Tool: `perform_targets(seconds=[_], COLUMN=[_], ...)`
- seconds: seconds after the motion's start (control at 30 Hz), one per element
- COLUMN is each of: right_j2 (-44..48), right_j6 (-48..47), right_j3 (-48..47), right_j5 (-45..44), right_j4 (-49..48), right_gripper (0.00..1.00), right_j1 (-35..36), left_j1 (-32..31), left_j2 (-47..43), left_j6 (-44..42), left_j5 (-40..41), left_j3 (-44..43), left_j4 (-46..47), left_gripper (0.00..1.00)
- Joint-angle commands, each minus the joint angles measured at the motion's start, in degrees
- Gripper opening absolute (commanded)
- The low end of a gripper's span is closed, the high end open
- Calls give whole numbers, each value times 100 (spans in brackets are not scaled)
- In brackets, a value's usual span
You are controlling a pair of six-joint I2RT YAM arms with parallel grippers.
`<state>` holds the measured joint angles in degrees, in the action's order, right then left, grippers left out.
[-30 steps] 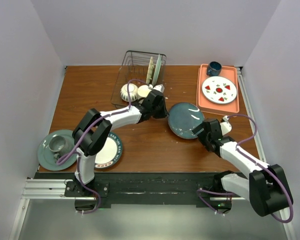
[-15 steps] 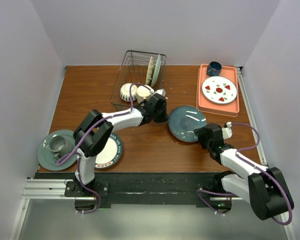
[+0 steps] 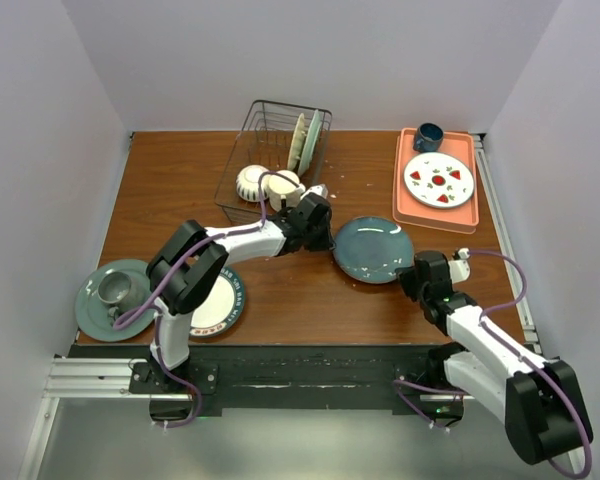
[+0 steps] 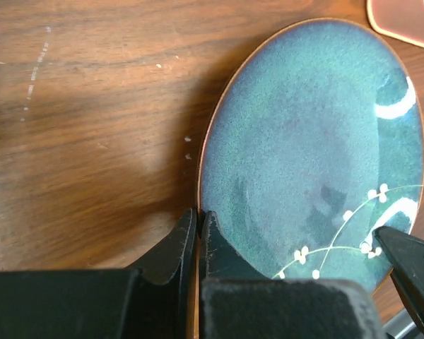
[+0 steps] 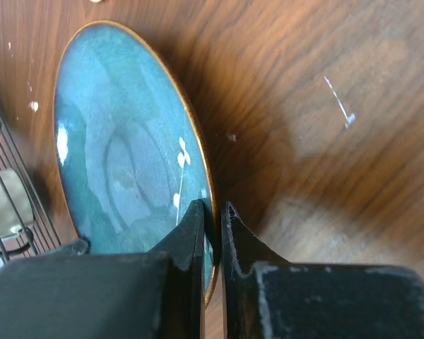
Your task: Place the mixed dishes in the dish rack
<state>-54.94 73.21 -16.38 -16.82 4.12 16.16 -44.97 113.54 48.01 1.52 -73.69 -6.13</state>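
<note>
A teal flower-marked plate (image 3: 373, 249) is in the middle of the table, held by both arms. My left gripper (image 3: 330, 240) is shut on its left rim. In the left wrist view the jaws (image 4: 198, 212) pinch the rim of the plate (image 4: 304, 155). My right gripper (image 3: 412, 275) is shut on the near right rim, seen closely in the right wrist view (image 5: 213, 206) with the plate (image 5: 127, 141) to the left. The wire dish rack (image 3: 270, 120) stands at the back and holds a striped bowl (image 3: 252, 182), a cream mug (image 3: 285, 183) and two upright plates (image 3: 302, 140).
A white plate with a dark-blue patterned rim (image 3: 225, 305) lies near left, partly under the left arm. Beside it is a green plate (image 3: 88, 305) carrying a metal cup (image 3: 112, 288). An orange tray (image 3: 408, 205) at the back right holds a watermelon plate (image 3: 439, 180) and a blue mug (image 3: 427, 136).
My right gripper has closed on the plate's rim. The plate and the left gripper have shifted slightly.
</note>
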Motion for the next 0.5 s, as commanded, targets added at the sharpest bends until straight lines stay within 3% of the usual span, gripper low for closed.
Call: perform_targets(seconds=[0.0,0.23,0.47], right_j2=[420,1177,1346], right_j6=[-202,-211,-176], right_j3=[-40,-400,-577], right_j5=[-164,-313,-314], right_j4=[1256,2285,2585], right_gripper=[0,0,0], right_j1=[45,45,54], left_j1=[-240,-389,-600], left_j2=[-174,-270,-499], left_j6=[95,60,41], left_j5=[-600,-504,-398], left_j3=[250,347,600], left_j4=[68,33,6], left_gripper=[9,50,71])
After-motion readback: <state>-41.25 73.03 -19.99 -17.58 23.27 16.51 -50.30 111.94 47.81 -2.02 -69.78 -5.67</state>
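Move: The blue plate hangs between both hands, pinched at the rim by each: its middle lies about 13 cm to the right of the left hand and 1 cm back, at nearly its height. From the right hand, that middle is some 7 cm ahead and 10 cm to the left. The dish rack's middle is roughly 28 cm ahead of the left hand and 19 cm to its left, with the white mug in it 18 cm ahead and 16 cm left. The orange tray lies about 31 cm ahead of the right hand and 12 cm to its right, lower down. The blue plate is given over to the right hand: the left fingers open wide, releasing its left rim, and the left hand backs off about 5 cm while drifting right, its open fingers staying around the near-left edge. The right hand keeps its pinch and draws the plate back about 3 cm towards the base and up nearly as much. ##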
